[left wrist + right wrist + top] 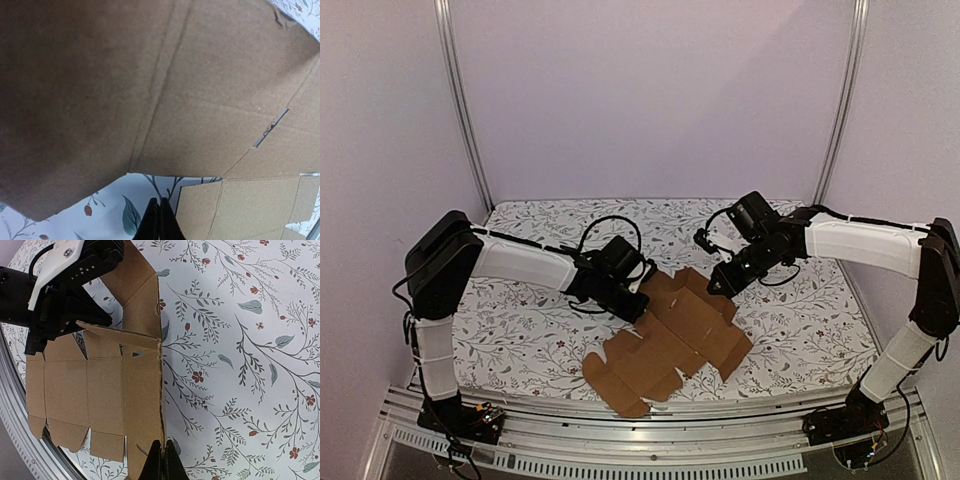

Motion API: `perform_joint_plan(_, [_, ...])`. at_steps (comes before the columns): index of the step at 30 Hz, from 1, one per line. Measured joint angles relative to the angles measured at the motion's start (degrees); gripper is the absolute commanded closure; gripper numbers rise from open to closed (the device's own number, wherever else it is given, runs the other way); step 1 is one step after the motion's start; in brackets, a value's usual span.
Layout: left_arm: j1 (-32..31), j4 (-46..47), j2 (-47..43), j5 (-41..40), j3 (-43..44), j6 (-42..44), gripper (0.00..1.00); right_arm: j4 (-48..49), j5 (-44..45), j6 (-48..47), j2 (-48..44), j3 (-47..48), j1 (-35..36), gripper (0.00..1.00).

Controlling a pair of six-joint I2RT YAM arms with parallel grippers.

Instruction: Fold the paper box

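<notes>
The paper box (670,335) is a brown die-cut cardboard sheet lying mostly flat in the middle of the floral table. My left gripper (635,300) is at its left far edge. In the left wrist view the left gripper (160,201) is shut with nothing between the fingers, over the cloth, and a lifted flap (200,100) fills the view above it. My right gripper (722,285) is at the sheet's far right corner. In the right wrist view it (163,445) is shut on the edge of a raised side panel (142,390). The left gripper (65,295) shows beyond, next to another raised flap.
The floral cloth (520,330) covers the table. A metal rail (650,435) runs along the near edge, close to the sheet's near corner. White walls and two posts (465,110) close in the back and sides. Cables loop above the left wrist (610,225).
</notes>
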Motion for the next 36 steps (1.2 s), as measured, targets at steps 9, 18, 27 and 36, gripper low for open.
perform_joint_plan(9, [0.0, -0.44, -0.04, 4.13, -0.15, 0.15, 1.0, -0.24, 0.35, 0.07, 0.0, 0.0, 0.0, 1.0])
perform_joint_plan(18, [0.0, -0.31, -1.64, 7.32, -0.72, -0.52, 1.0, -0.15, 1.62, 1.31, 0.0, -0.68, 0.0, 1.0])
perform_joint_plan(27, [-0.13, 0.24, -2.93, 11.58, -1.09, -2.1, 1.0, 0.46, 2.56, 1.53, -0.02, -1.4, 0.0, 1.0])
perform_joint_plan(36, [-1.86, 0.46, -2.91, 14.01, -1.09, -2.97, 1.0, 0.76, 2.69, 1.86, -0.5, -1.86, 0.0, 1.0])
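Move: The small side flap on the strip's nearest panel lies about 3 cm back and 2 cm right of the left hand, 1 cm below its shut fingertips. The slotted panel's middle is some 12 cm right, 3 cm back and 3 cm higher; the end flap is roughly 6 cm ahead, 4 cm right and 2 cm up. From the right hand, the small flap lies about 12 cm left, 2 cm back and 11 cm down. Back and to the right, about 5.5 cm in all, the left hand takes its shut fingertips under the small side flap, staying low at first and then rising some 2 cm to fold the flap up on its crease. The hand tilts about 15 degrees as it goes, tips swinging back and right. The right hand keeps its pinch on the slotted panel's far edge and eases down and right by about 1 cm. ##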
